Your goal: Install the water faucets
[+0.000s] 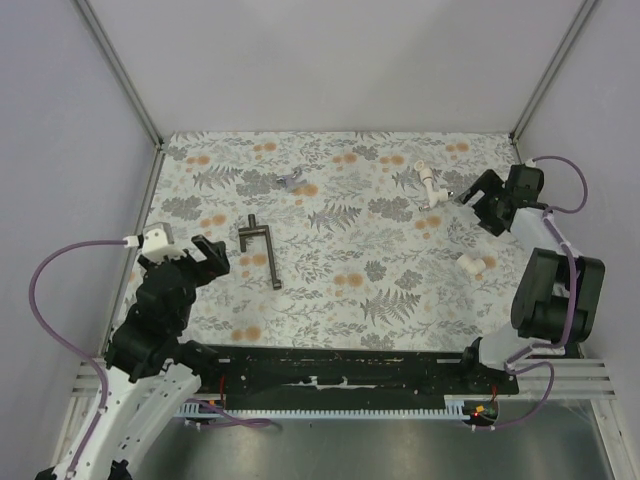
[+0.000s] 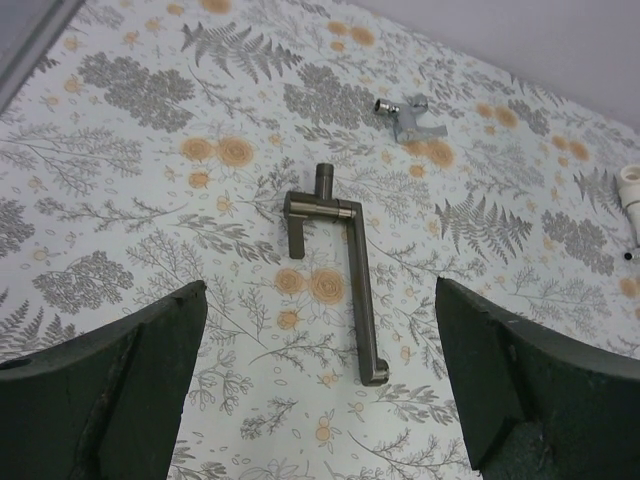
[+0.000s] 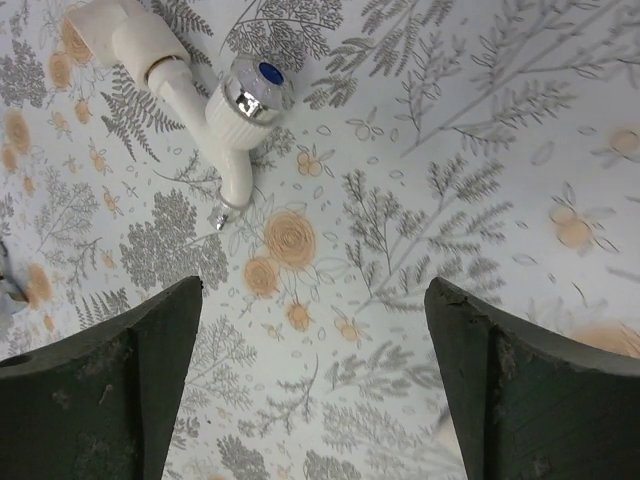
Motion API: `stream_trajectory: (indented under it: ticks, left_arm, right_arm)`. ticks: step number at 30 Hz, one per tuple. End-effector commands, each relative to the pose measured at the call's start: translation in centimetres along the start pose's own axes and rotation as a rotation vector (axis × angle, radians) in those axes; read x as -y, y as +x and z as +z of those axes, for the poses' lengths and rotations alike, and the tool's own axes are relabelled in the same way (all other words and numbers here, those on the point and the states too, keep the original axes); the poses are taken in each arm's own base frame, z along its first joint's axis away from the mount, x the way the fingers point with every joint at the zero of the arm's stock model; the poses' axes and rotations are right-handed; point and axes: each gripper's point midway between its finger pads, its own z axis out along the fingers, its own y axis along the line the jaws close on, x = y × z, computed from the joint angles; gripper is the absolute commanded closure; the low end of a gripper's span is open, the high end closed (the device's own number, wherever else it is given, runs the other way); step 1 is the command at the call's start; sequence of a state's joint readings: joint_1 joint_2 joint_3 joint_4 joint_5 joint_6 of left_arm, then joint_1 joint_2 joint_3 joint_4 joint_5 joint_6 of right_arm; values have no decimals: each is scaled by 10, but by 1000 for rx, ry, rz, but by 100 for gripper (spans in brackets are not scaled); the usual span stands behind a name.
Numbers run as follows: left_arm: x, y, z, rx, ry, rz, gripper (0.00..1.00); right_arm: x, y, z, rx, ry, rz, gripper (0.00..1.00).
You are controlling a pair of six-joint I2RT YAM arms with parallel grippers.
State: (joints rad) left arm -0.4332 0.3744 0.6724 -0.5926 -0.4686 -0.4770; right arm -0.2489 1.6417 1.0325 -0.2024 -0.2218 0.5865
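One white water faucet [image 1: 428, 180] lies on the flowered table at the back right. In the right wrist view this faucet [image 3: 190, 80] shows a silvery knob with a blue cap [image 3: 256, 92] and lies ahead and left of the jaws. My right gripper [image 1: 470, 200] [image 3: 315, 370] is open just right of it, with only tabletop between its fingers. A second white faucet piece [image 1: 470, 264] lies nearer, beside the right arm. My left gripper [image 1: 212, 255] [image 2: 320, 380] is open at the left, holding nothing.
A dark hook-shaped metal faucet [image 1: 260, 252] [image 2: 352, 280] lies just ahead of the left gripper. A small grey metal piece [image 1: 290, 181] [image 2: 408, 115] lies farther back. White walls with metal posts [image 1: 120, 75] enclose the table on three sides.
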Motion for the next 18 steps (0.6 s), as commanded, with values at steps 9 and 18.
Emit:
stream_trajectory:
  ticks: [9,18]
  left_arm:
    - [-28,-88,-36,256,-133,131,0]
    - [-25,-79,-32,276,-93,148,0]
  right_arm:
    - [8,-47,-148,294,234,-84,2]
    - [-18,-46,-252,568,72,-191,2]
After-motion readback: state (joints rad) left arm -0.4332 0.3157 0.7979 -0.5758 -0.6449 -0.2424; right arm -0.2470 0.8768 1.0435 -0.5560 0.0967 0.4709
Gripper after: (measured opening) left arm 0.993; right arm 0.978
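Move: The white faucet, already laid down and let go, lies from the right hand about 7 cm ahead, 8 cm to its left and 5 cm below. The white elbow fitting lies some 11 cm back from that hand, about 1 cm to its right and 5 cm below. From the left hand the white faucet lies roughly 27 cm ahead, 45 cm to the right and 20 cm below. Touching nothing, its fingers still wide open, the right hand draws off from the white faucet: it climbs about 20 cm and pulls back some 12 cm, the fingers tipping up from their downward slant as the hand rolls with its left side dropping. The left hand, empty and open, also withdraws, rising and swinging left with a slight upward tilt. ##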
